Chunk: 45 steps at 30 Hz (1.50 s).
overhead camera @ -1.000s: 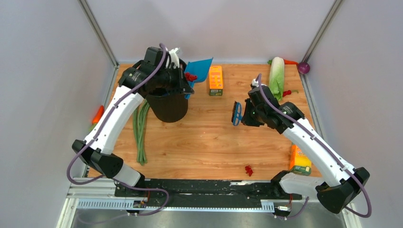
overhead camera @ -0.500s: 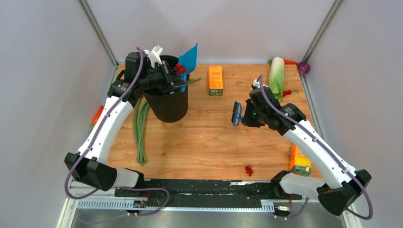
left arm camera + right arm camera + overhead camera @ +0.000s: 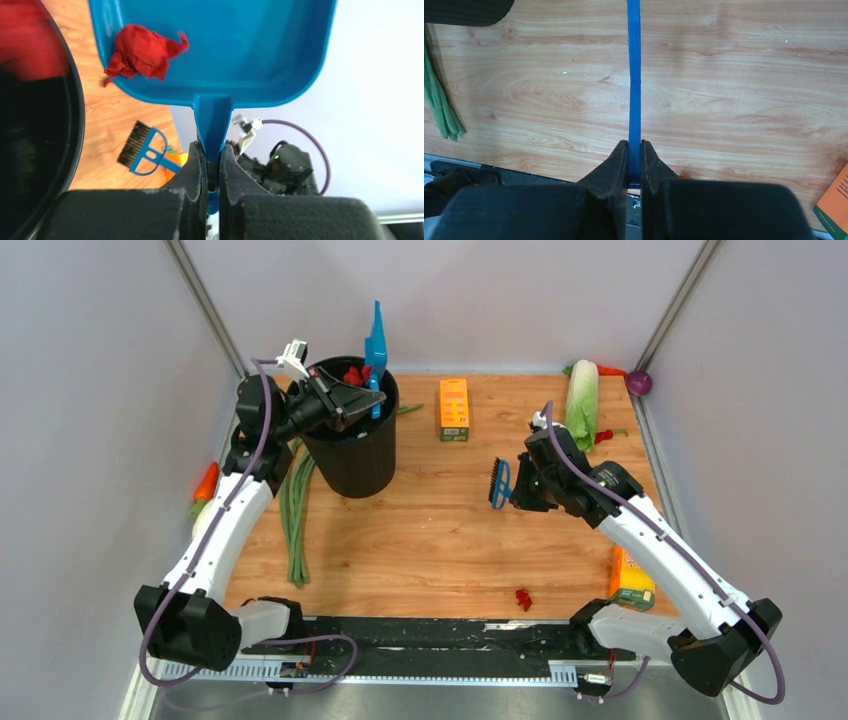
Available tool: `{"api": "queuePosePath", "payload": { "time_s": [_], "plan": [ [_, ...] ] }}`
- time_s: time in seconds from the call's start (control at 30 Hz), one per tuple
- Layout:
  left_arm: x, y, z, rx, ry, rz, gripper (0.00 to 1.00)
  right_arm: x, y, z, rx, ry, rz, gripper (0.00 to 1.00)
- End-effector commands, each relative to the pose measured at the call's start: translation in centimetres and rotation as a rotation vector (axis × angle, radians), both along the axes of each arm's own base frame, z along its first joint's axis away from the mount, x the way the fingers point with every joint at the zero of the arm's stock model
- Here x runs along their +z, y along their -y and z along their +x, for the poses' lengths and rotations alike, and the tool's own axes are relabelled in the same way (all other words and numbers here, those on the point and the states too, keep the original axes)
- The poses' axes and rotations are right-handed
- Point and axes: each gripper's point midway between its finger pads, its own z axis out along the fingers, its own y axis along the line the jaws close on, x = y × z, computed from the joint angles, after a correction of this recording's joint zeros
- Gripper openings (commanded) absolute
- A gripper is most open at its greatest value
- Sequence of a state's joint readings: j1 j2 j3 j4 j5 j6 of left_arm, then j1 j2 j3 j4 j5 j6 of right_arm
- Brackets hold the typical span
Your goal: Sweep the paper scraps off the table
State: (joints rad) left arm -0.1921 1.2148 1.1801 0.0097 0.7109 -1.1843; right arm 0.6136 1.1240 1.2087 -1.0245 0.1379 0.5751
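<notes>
My left gripper (image 3: 212, 150) is shut on the handle of a blue dustpan (image 3: 377, 340), which stands tipped almost upright over the rim of a black bin (image 3: 352, 465). A crumpled red paper scrap (image 3: 142, 50) lies against the pan's lower lip, and red scraps (image 3: 353, 373) show at the bin's mouth. One more scrap (image 3: 523, 597) lies on the table (image 3: 430, 530) near the front rail. My right gripper (image 3: 634, 147) is shut on the flat handle of a small blue brush (image 3: 497, 482), which hangs above mid-table with its bristles pointing left.
An orange carton (image 3: 453, 408) stands at the back centre. Long green beans (image 3: 295, 510) lie left of the bin and a cabbage (image 3: 582, 400) at the back right, with a purple ball (image 3: 640, 383) in the corner. An orange box (image 3: 632, 578) sits at the right edge. A carrot (image 3: 204, 483) lies off the left edge.
My left arm swung back and tilted the dustpan from nearly flat to upright over the bin, and the red scraps slid toward the bin's mouth. The right arm and brush stayed still.
</notes>
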Motion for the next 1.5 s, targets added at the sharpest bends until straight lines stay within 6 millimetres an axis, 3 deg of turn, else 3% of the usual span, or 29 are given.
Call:
{"api": "queuePosePath", "payload": {
  "time_s": [0.0,0.03,0.07,0.1,0.3,0.43,0.47,0.5,0.53,0.6,0.67,0.73,0.9,1.03,1.23,1.33,1.47],
  "plan": [
    [5.0,-1.0,-1.1,-0.011,0.124,-0.226,0.00,1.4,-0.2,0.8,-0.009,0.066,0.033,0.00],
    [4.5,-1.3,-0.8,0.002,0.112,-0.247,0.00,1.5,-0.1,0.9,-0.010,0.068,0.030,0.00],
    [5.4,-1.4,-1.1,-0.004,0.132,-0.292,0.00,1.5,-0.1,0.9,-0.008,0.070,0.025,0.00],
    [4.9,-1.6,-0.8,0.002,0.113,-0.308,0.00,1.6,-0.1,1.0,-0.007,0.075,0.025,0.00],
    [6.5,-2.4,-1.1,-0.016,0.149,-0.453,0.00,1.7,-0.1,1.0,0.000,0.080,0.018,0.00],
    [6.2,-2.3,-0.8,-0.034,0.126,-0.471,0.00,1.8,-0.1,1.1,0.003,0.081,0.018,0.00],
    [6.6,-2.0,-1.2,-0.056,0.137,-0.452,0.00,2.1,-0.1,1.1,0.005,0.088,0.018,0.00],
    [5.7,-1.8,-0.6,-0.045,0.109,-0.405,0.00,2.4,-0.1,1.2,0.010,0.093,0.017,0.00],
    [6.7,-1.4,-1.1,-0.074,0.140,-0.356,0.00,2.6,0.1,1.1,0.010,0.095,0.010,0.00],
    [3.2,-0.9,-0.2,-0.041,0.050,-0.107,0.00,2.7,0.8,0.6,-0.009,0.072,-0.015,0.00],
    [2.4,-0.8,-0.7,-0.017,-0.016,0.047,0.00,2.5,1.7,-0.2,-0.056,0.030,-0.033,0.00],
    [1.9,-0.7,-1.2,-0.033,0.053,0.203,0.00,2.6,2.5,-1.0,-0.112,-0.012,-0.044,0.00],
    [1.3,0.0,-2.7,-0.055,0.054,0.255,0.00,3.7,5.3,-2.8,-0.299,-0.075,-0.083,0.00],
    [0.4,0.4,-3.6,-0.071,0.040,0.262,0.00,3.3,3.8,-3.6,-0.297,-0.140,-0.012,0.00],
    [0.7,0.0,-4.9,-0.080,0.071,0.285,0.00,-0.7,-0.3,-5.5,-0.361,-0.444,0.093,0.00],
    [0.6,0.0,-5.6,-0.084,0.074,0.282,0.00,-0.1,-2.9,-6.8,-0.380,-0.586,0.217,0.00],
    [0.2,-0.3,-6.8,-0.083,0.074,0.274,0.00,2.2,-4.7,-7.8,-0.327,-0.645,0.323,0.00]
  ]
}}
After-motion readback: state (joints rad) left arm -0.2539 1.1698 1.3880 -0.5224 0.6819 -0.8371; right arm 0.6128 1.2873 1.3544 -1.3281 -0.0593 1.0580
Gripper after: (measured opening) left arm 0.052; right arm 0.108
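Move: The bin's middle lies about 4 cm ahead of the left hand, 6 cm to its left and 25 cm down, its rim roughly 10 cm below; the far yellow box stands some 14 cm ahead, 14 cm right, and the green onions 8 cm back, 16 cm left. The last scrap is about 16 cm back from the right hand, 3 cm right and 20 cm below; the near orange box is 13 cm back, 23 cm right. The dustpan, still gripped by the left hand and already tipped over the bin, is rolled some 20 degrees farther left side down while lifting, then shaken back about 40 degrees the other way, and the hand sinks and draws back about 5 cm. The brush, kept in the right hand, rises slightly rightward, then swings back, left and down towards the last scrap, the fingers turning steeper. ##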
